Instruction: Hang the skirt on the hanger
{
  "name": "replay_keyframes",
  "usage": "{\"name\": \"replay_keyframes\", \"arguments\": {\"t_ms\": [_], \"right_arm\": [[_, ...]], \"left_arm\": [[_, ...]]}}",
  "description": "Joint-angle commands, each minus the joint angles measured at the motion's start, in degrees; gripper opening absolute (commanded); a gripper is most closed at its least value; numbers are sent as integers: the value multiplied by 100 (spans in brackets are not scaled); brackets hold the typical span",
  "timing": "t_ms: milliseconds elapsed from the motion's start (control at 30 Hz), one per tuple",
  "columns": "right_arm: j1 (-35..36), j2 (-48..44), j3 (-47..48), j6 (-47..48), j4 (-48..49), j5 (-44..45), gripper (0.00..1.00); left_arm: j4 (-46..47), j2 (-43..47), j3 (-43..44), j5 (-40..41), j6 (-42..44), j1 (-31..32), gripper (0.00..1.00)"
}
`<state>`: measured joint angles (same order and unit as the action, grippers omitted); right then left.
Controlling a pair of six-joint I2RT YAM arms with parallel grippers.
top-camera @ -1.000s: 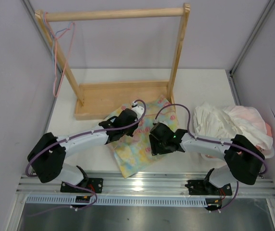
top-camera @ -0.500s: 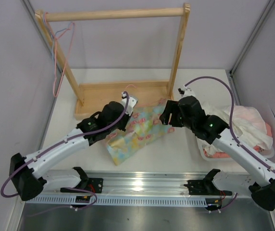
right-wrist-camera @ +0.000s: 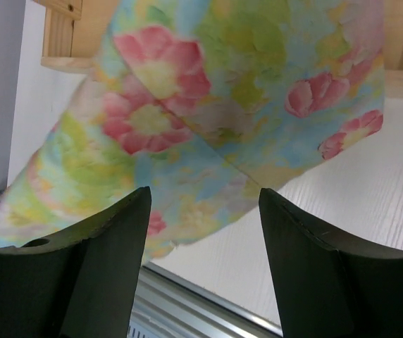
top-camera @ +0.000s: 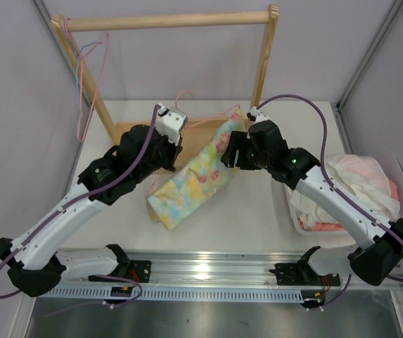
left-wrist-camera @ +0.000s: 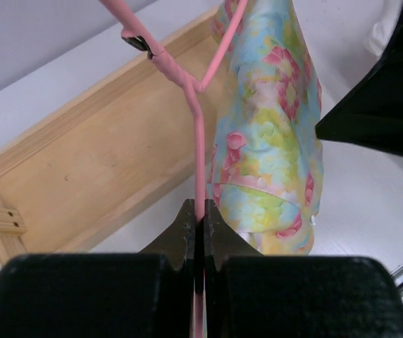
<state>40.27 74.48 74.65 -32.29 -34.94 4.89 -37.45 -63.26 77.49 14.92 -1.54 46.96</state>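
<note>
The pastel skirt [top-camera: 191, 176] with pink flowers slopes from its raised far end by the rack down to its near end, clear of the table. That far end is on the pale pink hanger [left-wrist-camera: 197, 127], whose hook [top-camera: 184, 95] sticks out above the rack's base. My left gripper [left-wrist-camera: 200, 215] is shut on the hanger's straight wire, left of the skirt [left-wrist-camera: 272, 127]. In the top view the left gripper [top-camera: 175, 146] is at the skirt's upper left. My right gripper [right-wrist-camera: 205, 193] stands open just under the hanging skirt [right-wrist-camera: 222, 91], gripping nothing. From above, the right gripper [top-camera: 228, 156] is at the skirt's right edge.
A wooden clothes rack [top-camera: 173, 21] stands at the back on a flat wooden base [left-wrist-camera: 96, 162]. A pink and a blue hanger [top-camera: 82, 84] hang at the rack's left end. A white-and-pink clothes heap [top-camera: 356, 183] lies at the right. A metal rail [top-camera: 215, 264] runs along the near edge.
Both arms have reached away from the near edge toward the rack. The skirt, flat on the table before, is now lifted by its far end and bunched narrower.
</note>
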Motion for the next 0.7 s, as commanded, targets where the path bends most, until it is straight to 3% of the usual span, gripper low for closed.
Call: {"name": "replay_keyframes", "arguments": {"t_ms": [0,267,433,667], "right_arm": [[-186,312,497,171,154,-216,69],[-590,752,1042,189,58,-418,68],[-599,542,1051,153,40,-366,69],[-643,-20,964,118,-153,-269,69]], "left_arm": [[-131,-168,872,328,-188,15,0],[-447,-879,2153,591,-320,24,0],[-807,-1415,2901,1003,-391,15,0],[-1475,-2541,4946,1707,-347,85,0]]}}
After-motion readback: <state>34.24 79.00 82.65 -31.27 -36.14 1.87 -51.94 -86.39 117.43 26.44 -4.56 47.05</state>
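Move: The rack's rail, where the skirt-laden pink hanger is headed, has its middle about 23 cm ahead of the left hand, level with it sideways and some 22 cm above. The skirt's middle is about 4 cm ahead, 8 cm right and 8 cm below; the spare hangers are 22 cm ahead, 17 cm left and 10 cm up. From the right hand, the rail's middle is roughly 20 cm ahead, 14 cm left and 30 cm up. The pink hanger, already inside the skirt and still pinched in the left fingers, is carried up about 10 cm, then increasingly forward too, some 6 cm in all, towards the rail, while the wrist turns about 10 degrees counter-clockwise. Beside the skirt the right hand, fingers staying open, goes forward about 5 cm, then rises a little and eases slightly back. ##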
